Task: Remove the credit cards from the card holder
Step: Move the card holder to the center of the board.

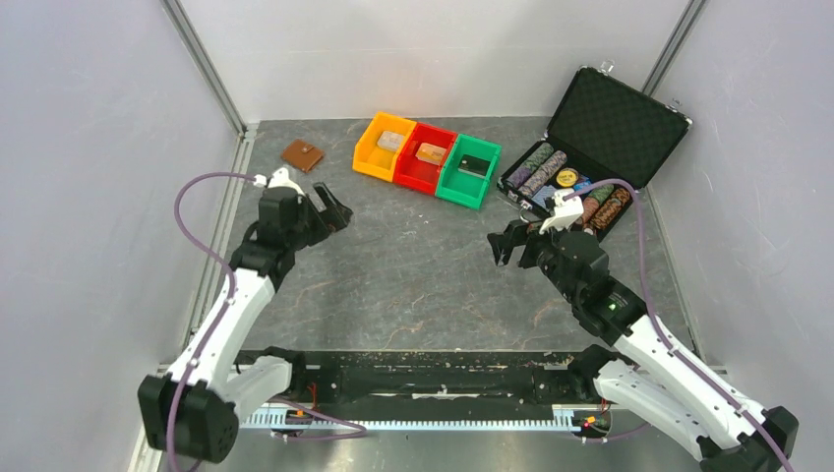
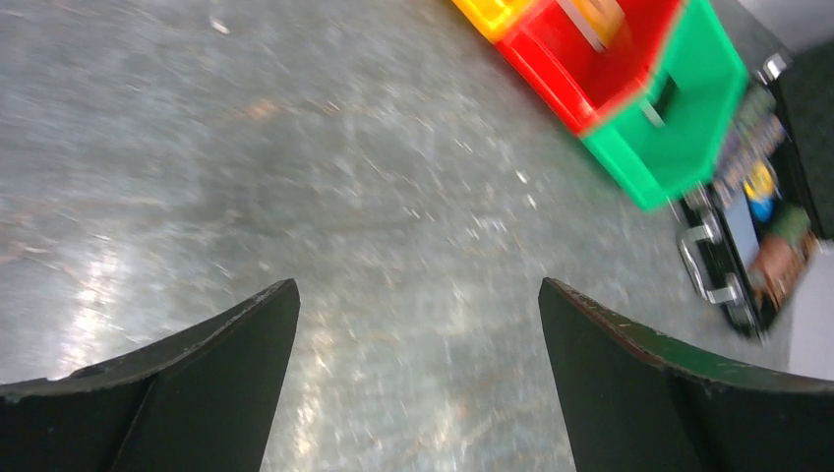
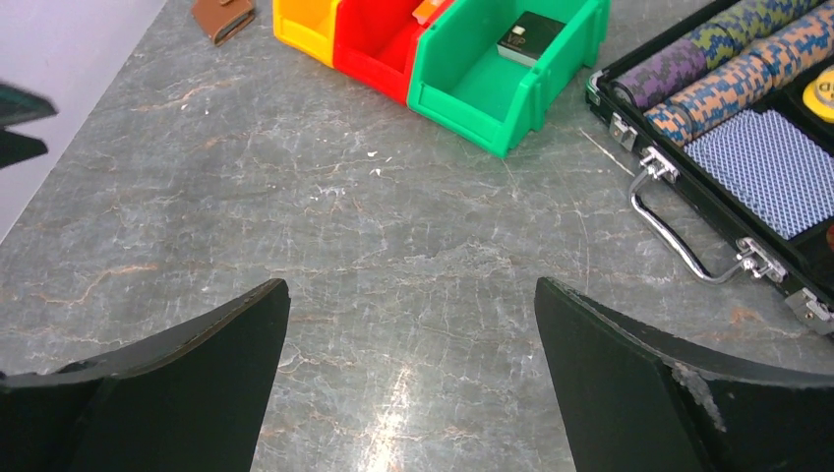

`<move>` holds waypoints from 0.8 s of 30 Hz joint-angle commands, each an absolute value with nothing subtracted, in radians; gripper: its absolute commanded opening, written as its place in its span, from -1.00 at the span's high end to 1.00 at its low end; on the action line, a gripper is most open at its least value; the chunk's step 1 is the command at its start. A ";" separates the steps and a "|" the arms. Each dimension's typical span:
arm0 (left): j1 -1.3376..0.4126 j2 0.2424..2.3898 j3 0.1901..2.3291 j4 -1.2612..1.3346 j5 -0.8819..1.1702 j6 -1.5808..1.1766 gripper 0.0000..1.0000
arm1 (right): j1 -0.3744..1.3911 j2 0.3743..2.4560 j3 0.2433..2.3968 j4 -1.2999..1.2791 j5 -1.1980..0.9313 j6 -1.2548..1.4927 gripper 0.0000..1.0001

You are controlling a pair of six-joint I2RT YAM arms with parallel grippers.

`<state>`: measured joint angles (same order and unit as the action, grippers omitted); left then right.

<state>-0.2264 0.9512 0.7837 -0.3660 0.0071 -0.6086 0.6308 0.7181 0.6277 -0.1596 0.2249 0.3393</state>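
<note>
The card holder [image 1: 302, 155], a small brown leather wallet, lies folded shut on the table at the far left, left of the bins. In the right wrist view the card holder [image 3: 223, 17] shows at the top edge. The credit cards are hidden. My left gripper [image 1: 334, 211] hovers open a little in front and to the right of the holder, and its view is blurred, with only bare table between the fingers [image 2: 418, 290]. My right gripper [image 1: 506, 244] stands open over the table's middle right, with nothing between its fingers [image 3: 411, 290].
Three joined bins stand at the back: orange [image 1: 384, 146], red [image 1: 425, 157] and green [image 1: 470, 170], each holding a small object. An open black chip case [image 1: 610, 118] with poker chips sits at the back right, its handle [image 3: 679, 231] close to my right gripper.
</note>
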 commanded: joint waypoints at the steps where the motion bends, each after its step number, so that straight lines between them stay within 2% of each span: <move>1: -0.080 1.098 0.914 -0.313 -0.048 -0.658 -0.93 | 0.630 0.694 0.621 -0.081 0.183 0.287 -0.97; 5: 0.046 1.302 0.965 -0.210 -0.088 -0.717 -0.80 | 0.630 0.702 0.627 -0.075 0.135 0.289 -0.97; 10: 0.122 1.564 1.039 -0.065 -0.072 -0.816 -0.57 | 0.630 0.716 0.644 -0.071 0.055 0.294 -0.98; 14: 0.144 1.710 1.113 0.018 -0.129 -0.823 -0.56 | 0.630 0.713 0.647 -0.075 0.038 0.293 -0.98; 17: 0.169 1.822 1.186 0.064 -0.089 -0.828 -0.55 | 0.630 0.713 0.641 -0.075 0.022 0.293 -0.92; 24: 0.192 2.068 1.385 0.065 -0.037 -0.854 -0.55 | 0.630 0.732 0.626 -0.073 0.053 0.277 -0.91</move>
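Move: The card holder lies flat about 33 cm ahead of my open left hand, some 13 cm to its left and roughly 18 cm below. The yellow bin's middle is about 24 cm to the right of the card holder and about 1 cm farther out, with the red bin beyond it, some 36 cm right of the holder and 2 cm nearer me. From my right hand, the holder is about 36 cm ahead, 54 cm left and 20 cm below. I swing my empty left hand out towards the card holder, forward and left at first, sinking most steeply midway, then mainly forward and low: about 22 cm forward, 17 cm left and 13 cm down. I turn it some 30 degrees counter-clockwise and narrow the fingers a little, still well apart. My right hand drifts about 3 cm left, turning slightly counter-clockwise. ##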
